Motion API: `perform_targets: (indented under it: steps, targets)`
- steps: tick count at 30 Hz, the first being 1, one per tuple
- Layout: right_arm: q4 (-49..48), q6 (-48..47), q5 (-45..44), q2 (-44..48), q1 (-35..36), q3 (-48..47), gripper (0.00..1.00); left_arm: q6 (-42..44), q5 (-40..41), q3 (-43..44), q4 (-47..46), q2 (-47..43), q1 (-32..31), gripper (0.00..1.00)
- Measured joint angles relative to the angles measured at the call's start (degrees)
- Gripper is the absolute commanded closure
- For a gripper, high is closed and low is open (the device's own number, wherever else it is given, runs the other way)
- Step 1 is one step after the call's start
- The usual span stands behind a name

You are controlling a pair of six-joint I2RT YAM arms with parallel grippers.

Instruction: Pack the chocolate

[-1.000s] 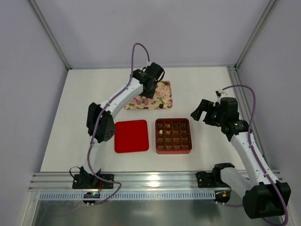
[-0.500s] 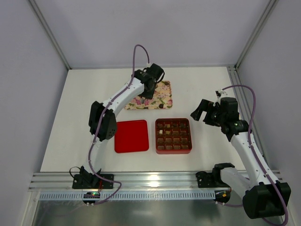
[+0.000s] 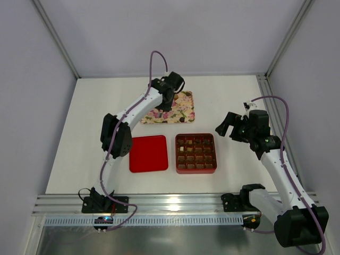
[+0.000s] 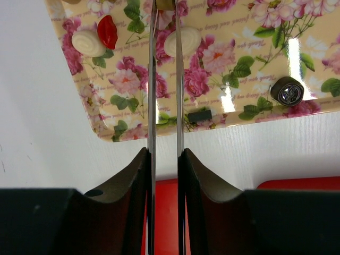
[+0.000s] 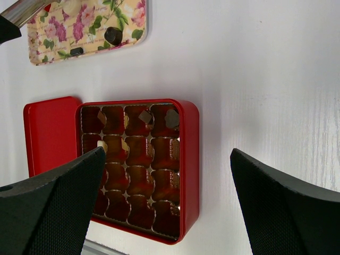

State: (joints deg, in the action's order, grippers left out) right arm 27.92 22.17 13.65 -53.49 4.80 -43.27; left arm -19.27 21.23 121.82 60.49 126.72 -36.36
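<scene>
Loose chocolate pieces lie on the flowered tray: two pale ovals, a red lip-shaped one, a dark spiral round and a small dark piece. My left gripper reaches over the tray, its thin fingers close together with a brown chocolate pinched between them at the view's top edge. The red box holds a brown gridded insert with a few pieces. Above the bare table just right of the box, my right gripper hangs open and empty.
The red lid lies flat just left of the red box. The tray sits behind both, towards the back of the white table. Metal frame posts rise at the back corners, and a rail runs along the near edge.
The left gripper's fingers have drawn closer together over the tray, and that arm has shifted slightly. The right arm has not moved.
</scene>
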Motion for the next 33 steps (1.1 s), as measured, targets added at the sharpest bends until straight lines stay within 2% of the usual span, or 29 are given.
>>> perform_targets:
  steps: [18, 27, 33]
  targets:
    - [-0.02, 0.0, 0.0, -0.02, 0.0, 0.0, 0.0, 0.68, 0.07, 0.11, 0.96, -2.12, 0.04, 0.79]
    - [-0.02, 0.0, 0.0, -0.02, 0.0, 0.0, 0.0, 0.87, -1.16, -0.35, 1.66, -9.75, 0.04, 0.82]
    - [-0.04, 0.02, -0.04, -0.02, 0.0, 0.0, 0.0, 0.07, -4.79, -9.4, 0.59, -19.78, -1.36, 0.82]
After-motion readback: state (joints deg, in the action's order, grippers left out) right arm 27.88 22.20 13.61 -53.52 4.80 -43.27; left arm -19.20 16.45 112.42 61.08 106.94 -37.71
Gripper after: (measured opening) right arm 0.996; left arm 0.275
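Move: Ahead of the left hand by about 6 cm and some 11 cm below it, the gold-brown chocolate already sits between the tips of the tweezers it holds. The cream disk lies about 4 cm nearer than that chocolate; the red chocolate lies roughly 6 cm to its left and 1 cm nearer. The divided box is about 19 cm back and 13 cm right of this hand. From the right hand the gold-brown chocolate is about 18 cm ahead, 23 cm left and 15 cm down. Holding still at first while its grip on the tweezers tightens a little, the left hand then lifts the pinched gold-brown chocolate straight up off the tray, about 10 cm in all. Late in the rise it swings back some 5 cm towards its own base, tilting by about 10 degrees, with the tweezers kept squeezed. ##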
